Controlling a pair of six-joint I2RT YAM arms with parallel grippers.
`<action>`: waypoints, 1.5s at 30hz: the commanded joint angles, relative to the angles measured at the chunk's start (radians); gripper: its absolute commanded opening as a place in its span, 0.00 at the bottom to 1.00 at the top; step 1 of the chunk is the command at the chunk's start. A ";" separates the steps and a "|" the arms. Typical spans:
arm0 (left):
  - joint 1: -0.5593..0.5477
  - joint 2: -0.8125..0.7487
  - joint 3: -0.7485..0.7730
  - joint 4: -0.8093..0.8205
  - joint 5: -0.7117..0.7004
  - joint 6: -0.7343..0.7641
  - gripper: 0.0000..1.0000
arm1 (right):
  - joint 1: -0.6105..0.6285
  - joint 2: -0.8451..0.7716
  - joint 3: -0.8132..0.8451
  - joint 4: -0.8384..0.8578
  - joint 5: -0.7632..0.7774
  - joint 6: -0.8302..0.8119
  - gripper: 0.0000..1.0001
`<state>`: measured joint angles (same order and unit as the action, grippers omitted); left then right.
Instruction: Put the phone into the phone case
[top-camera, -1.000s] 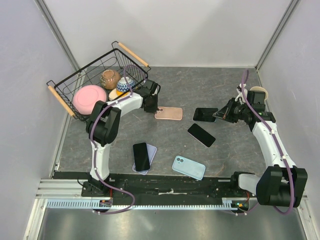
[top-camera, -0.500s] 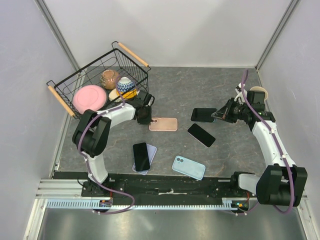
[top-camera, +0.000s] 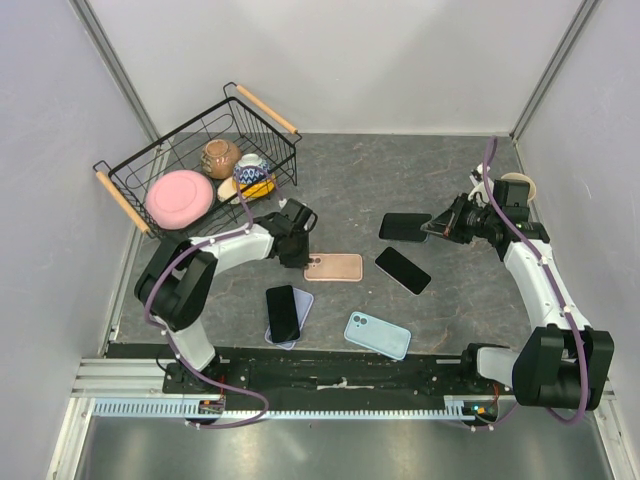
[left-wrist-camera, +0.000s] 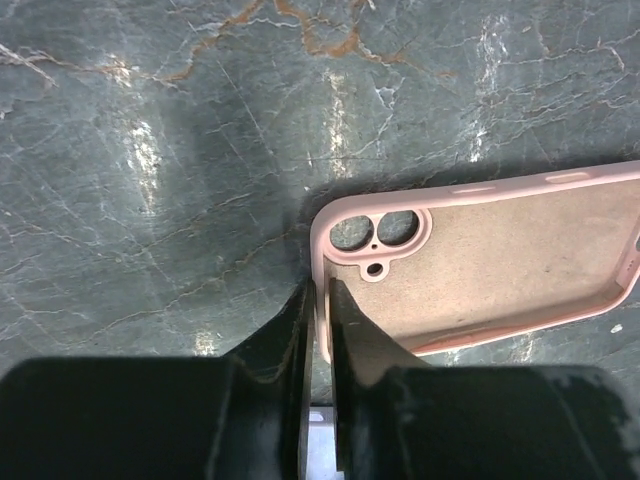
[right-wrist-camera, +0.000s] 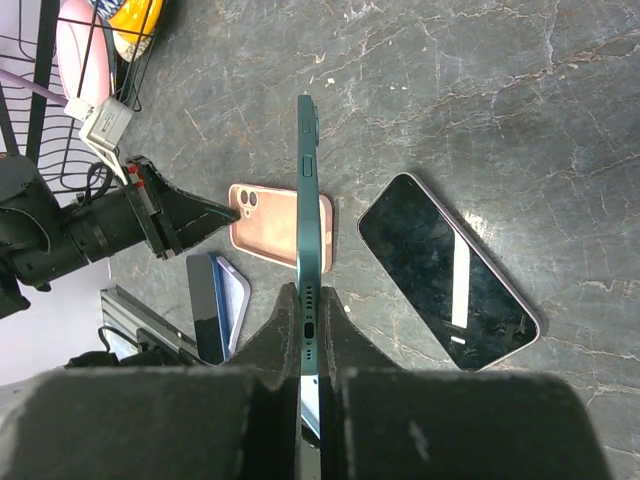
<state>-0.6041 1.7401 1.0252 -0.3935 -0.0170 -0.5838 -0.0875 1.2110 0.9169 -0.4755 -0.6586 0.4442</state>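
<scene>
The pink phone case (top-camera: 336, 267) lies open side up on the dark stone table (top-camera: 350, 180). My left gripper (top-camera: 303, 259) is at its camera-hole end. In the left wrist view the gripper (left-wrist-camera: 320, 287) is shut on the case's rim, and the phone case (left-wrist-camera: 490, 265) stretches away to the right. My right gripper (top-camera: 440, 227) is shut on a dark green phone (top-camera: 404, 227) held above the table, right of the case. From the right wrist that gripper (right-wrist-camera: 308, 292) pinches the phone (right-wrist-camera: 308, 190) edge-on, with the case (right-wrist-camera: 262, 222) below and behind it.
A black phone (top-camera: 403, 270) lies face up right of the case. A dark phone on a lavender case (top-camera: 284, 313) and a light blue case (top-camera: 377, 335) lie near the front. A wire basket (top-camera: 125, 200) with dishes stands at the back left.
My left gripper has dragged the pink case toward the near side of the table and turned it a little. The right gripper with the green phone has shifted slightly left.
</scene>
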 joint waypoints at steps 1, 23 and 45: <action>-0.017 -0.024 0.001 0.015 0.032 -0.016 0.24 | 0.000 -0.005 0.004 0.069 -0.049 0.017 0.00; 0.340 -0.617 -0.177 0.243 0.572 0.036 0.96 | 0.129 0.025 0.037 0.095 0.025 0.008 0.00; 0.501 -0.613 -0.338 0.380 0.875 -0.005 0.97 | 0.284 0.091 0.046 0.198 -0.004 0.051 0.00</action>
<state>-0.0746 1.0889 0.6479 -0.0456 0.8131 -0.5751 0.1669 1.2945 0.9169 -0.3534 -0.6212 0.4797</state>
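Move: Between the left fingers is the left rim of the pink phone case, whose middle lies about 8 cm to the right, level with the hand; the stacked phone on the lavender case sits some 15 cm back and 5 cm left. The right hand holds the phone; from there the pink case is about 20 cm left, 2 cm back and 17 cm below, and the spare phone lies almost straight below, 3 cm back. Opening wide, the left fingers come free of the pink case's rim and the hand climbs steeply, ending about 16 cm higher and 6 cm farther left, its fingers swinging some 45 degrees to point more rightward and forward. After a short wait the right hand, keeping its grip on the phone, carries it about 7 cm left towards the case, sinking slightly and turning some 10 degrees counter-clockwise. ##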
